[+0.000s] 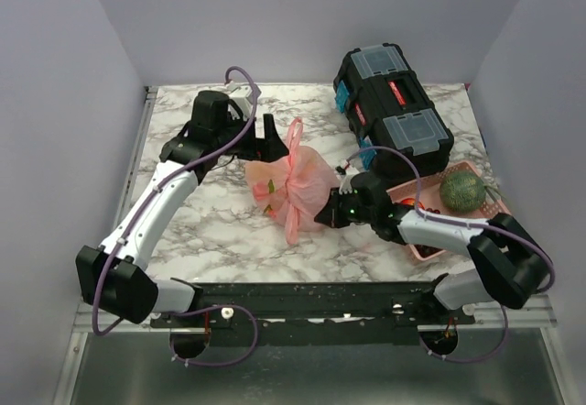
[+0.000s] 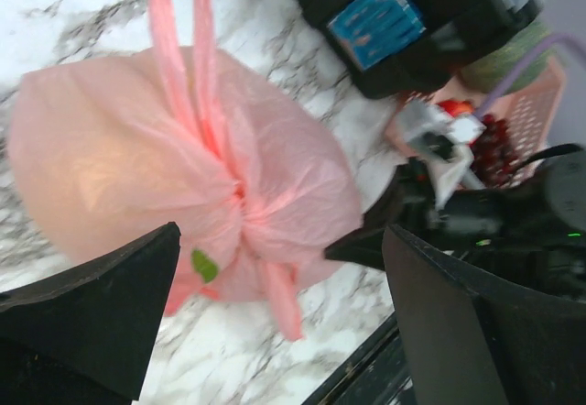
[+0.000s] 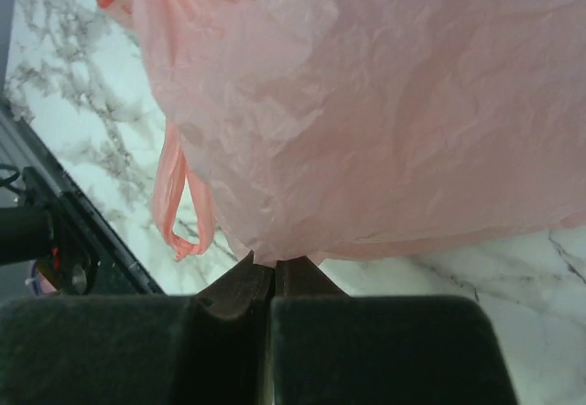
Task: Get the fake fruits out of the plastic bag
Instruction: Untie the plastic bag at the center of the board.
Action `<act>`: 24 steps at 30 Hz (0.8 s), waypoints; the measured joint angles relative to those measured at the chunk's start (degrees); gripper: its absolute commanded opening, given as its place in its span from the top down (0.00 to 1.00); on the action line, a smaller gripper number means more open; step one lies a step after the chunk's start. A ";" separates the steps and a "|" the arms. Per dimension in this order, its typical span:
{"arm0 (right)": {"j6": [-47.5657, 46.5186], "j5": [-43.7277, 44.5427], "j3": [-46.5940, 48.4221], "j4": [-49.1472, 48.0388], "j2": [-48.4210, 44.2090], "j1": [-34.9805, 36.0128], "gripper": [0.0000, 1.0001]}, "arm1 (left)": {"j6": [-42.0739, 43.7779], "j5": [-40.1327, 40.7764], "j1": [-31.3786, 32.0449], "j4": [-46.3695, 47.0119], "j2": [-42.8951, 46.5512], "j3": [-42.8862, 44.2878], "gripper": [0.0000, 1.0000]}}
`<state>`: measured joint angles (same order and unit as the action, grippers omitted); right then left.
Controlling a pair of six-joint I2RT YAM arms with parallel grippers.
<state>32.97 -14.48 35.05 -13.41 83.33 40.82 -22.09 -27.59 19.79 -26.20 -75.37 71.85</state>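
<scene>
The pink plastic bag (image 1: 291,183) lies knotted in the middle of the marble table, one loop handle toward the back and one toward the front. The fake fruits are almost hidden inside it; only a green leaf (image 2: 204,265) and a reddish patch show through the film. My left gripper (image 1: 263,139) hangs open just behind the bag (image 2: 137,167), its fingers apart with nothing between them. My right gripper (image 1: 322,217) lies low at the bag's near right side. In the right wrist view its jaws (image 3: 275,263) are shut on a fold of the bag (image 3: 385,103).
A black toolbox (image 1: 392,103) stands at the back right. A pink basket (image 1: 423,249) at the right edge holds a green netted melon (image 1: 461,189), a red apple (image 2: 458,107) and dark grapes (image 2: 494,144). The arms' mounting rail runs along the table's near edge.
</scene>
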 measured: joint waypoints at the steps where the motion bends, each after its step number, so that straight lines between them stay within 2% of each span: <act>1: -0.02 -0.24 -1.18 0.07 -1.97 0.02 0.99 | 1.55 1.18 0.68 -2.08 -0.55 1.25 0.13; 6: -0.11 -0.61 -3.21 1.79 -7.80 0.07 0.99 | 9.29 7.63 5.22 -9.94 -5.77 7.19 0.30; 14: 0.22 -0.68 -5.22 2.36 -9.33 0.07 0.99 | 16.87 17.07 14.25 -14.43 -11.32 6.45 0.30; 20: 0.22 -1.86 -5.27 2.38 -9.64 0.07 0.99 | 17.81 20.83 16.79 -14.38 -11.43 5.79 0.36; 24: 0.22 -2.80 -5.79 1.95 -10.21 0.07 0.99 | 17.81 21.88 17.09 -14.40 -11.67 5.70 0.35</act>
<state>33.19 -17.28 29.26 -11.46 73.12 40.88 -4.27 -5.72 36.88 -40.60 -87.05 77.56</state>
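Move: The plastic bag's twisted knot lies roughly level with the left hand, about 5 cm to its right and 15 cm below. The bag's right end, already pinched by the right fingers, is some 11 cm back and 9 cm to the right of the knot, and about 4 cm lower. From the right hand the knot is 11 cm ahead, 9 cm left and 4 cm up; the fruit basket is about 4 cm ahead and 35 cm right. Left hand sinks about 9 cm towards the knot, steepening some 30 degrees, fingers narrowing; right keeps pinching, easing back. ##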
